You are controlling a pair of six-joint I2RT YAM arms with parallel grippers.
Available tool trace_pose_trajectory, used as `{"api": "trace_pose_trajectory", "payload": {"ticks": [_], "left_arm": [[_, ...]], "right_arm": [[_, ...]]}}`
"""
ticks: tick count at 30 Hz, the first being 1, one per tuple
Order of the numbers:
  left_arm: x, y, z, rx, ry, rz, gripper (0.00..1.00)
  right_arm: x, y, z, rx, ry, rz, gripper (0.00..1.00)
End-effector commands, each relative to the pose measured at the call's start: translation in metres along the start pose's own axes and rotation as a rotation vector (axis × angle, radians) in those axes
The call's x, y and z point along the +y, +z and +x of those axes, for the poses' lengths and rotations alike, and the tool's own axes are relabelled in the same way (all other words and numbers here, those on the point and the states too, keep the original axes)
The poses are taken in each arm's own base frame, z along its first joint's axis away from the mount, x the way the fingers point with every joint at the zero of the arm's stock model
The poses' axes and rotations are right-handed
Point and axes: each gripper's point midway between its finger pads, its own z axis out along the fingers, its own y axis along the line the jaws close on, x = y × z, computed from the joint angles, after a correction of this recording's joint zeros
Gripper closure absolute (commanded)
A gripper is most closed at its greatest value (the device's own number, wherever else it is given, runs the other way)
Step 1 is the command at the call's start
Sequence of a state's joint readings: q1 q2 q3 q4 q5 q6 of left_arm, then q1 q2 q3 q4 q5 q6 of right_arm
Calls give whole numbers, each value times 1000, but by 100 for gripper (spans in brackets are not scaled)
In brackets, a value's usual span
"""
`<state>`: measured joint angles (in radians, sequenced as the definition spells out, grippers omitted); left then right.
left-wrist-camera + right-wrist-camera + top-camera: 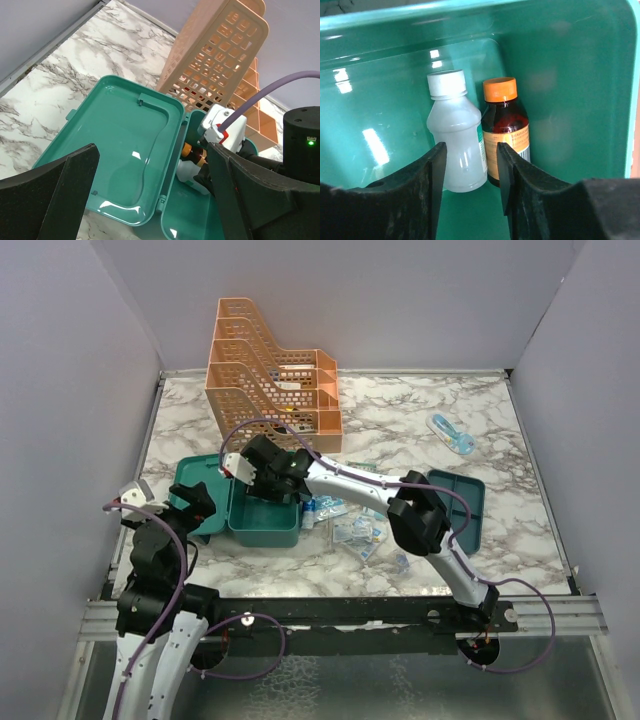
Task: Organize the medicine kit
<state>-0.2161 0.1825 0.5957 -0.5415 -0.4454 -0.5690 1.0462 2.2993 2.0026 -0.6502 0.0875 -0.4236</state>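
Note:
The teal medicine kit (265, 528) stands open at the left middle of the table, its lid (125, 145) laid flat to the left. Two bottles lie side by side in the box (560, 60): a cloudy white bottle (456, 135) and an amber bottle (506, 125) with an orange cap. My right gripper (471, 150) reaches into the box, closing, its fingertips just short of the bottles and holding nothing. My left gripper (152, 165) hovers over the lid, wide open and empty. The matching teal tray (470, 505) lies to the right.
An orange perforated file rack (270, 380) stands right behind the kit. Several blister packs and sachets (355, 530) lie between kit and tray. A blue and white item (452, 434) lies at the back right. White walls close in three sides.

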Motion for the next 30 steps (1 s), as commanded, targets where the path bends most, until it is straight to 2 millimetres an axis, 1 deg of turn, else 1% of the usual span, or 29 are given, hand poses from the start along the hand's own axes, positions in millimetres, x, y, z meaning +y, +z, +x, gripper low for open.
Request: {"api": "trace_pose_trajectory", "payload": {"ticks": [1, 3, 6, 8, 12, 15, 19, 22, 24, 30], "left_arm": [[-11, 7, -4, -1, 5, 30, 7], [-13, 10, -1, 13, 10, 30, 7], [-11, 11, 0, 20, 27, 19, 7], [-10, 12, 2, 22, 25, 13, 7], [-6, 15, 2, 21, 19, -16, 7], [-6, 19, 0, 11, 7, -34, 7], [-9, 22, -2, 17, 23, -31, 7], [-9, 23, -4, 15, 26, -37, 7], [-10, 23, -5, 10, 23, -32, 7], [-9, 22, -5, -3, 27, -27, 7]], "right_arm": [[-9, 4, 2, 13, -29, 72, 60], [-10, 3, -1, 5, -32, 67, 66], [-6, 1, -4, -7, -35, 46, 68], [-5, 0, -2, -4, -38, 42, 70], [-1, 1, 10, 9, -53, 38, 71], [2, 3, 14, 25, -59, 25, 71], [13, 7, 18, 23, -60, -22, 68], [11, 12, 28, 61, -61, -2, 68], [9, 12, 33, 85, -68, 14, 69], [4, 5, 49, 153, -100, 34, 79]]}}
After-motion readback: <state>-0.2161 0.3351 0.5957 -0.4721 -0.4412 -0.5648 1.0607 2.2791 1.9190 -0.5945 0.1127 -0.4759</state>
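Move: The right hand is inside the green box, its half-open fingers around or just above the lying white bottle, whose middle is some 3 cm below and 1 cm left of it, level front to back. The brown bottle lies alongside, about 4 cm ahead, 2 cm left and 3 cm below. The open lid is roughly 15 cm left and 1 cm ahead. From the left hand, the white bottle is about 10 cm ahead, 17 cm right and 20 cm below. Down by just over 1 cm, easing slightly back and right, the right hand sinks towards the white bottle as its fingers draw in from half open to about a quarter, ending over the bottle's body; a grip can't be made out. The left hand, still empty and wide open, creeps about 2.5 cm forward and 1.5 cm down towards the open lid, tipping some 5 degrees downward. ##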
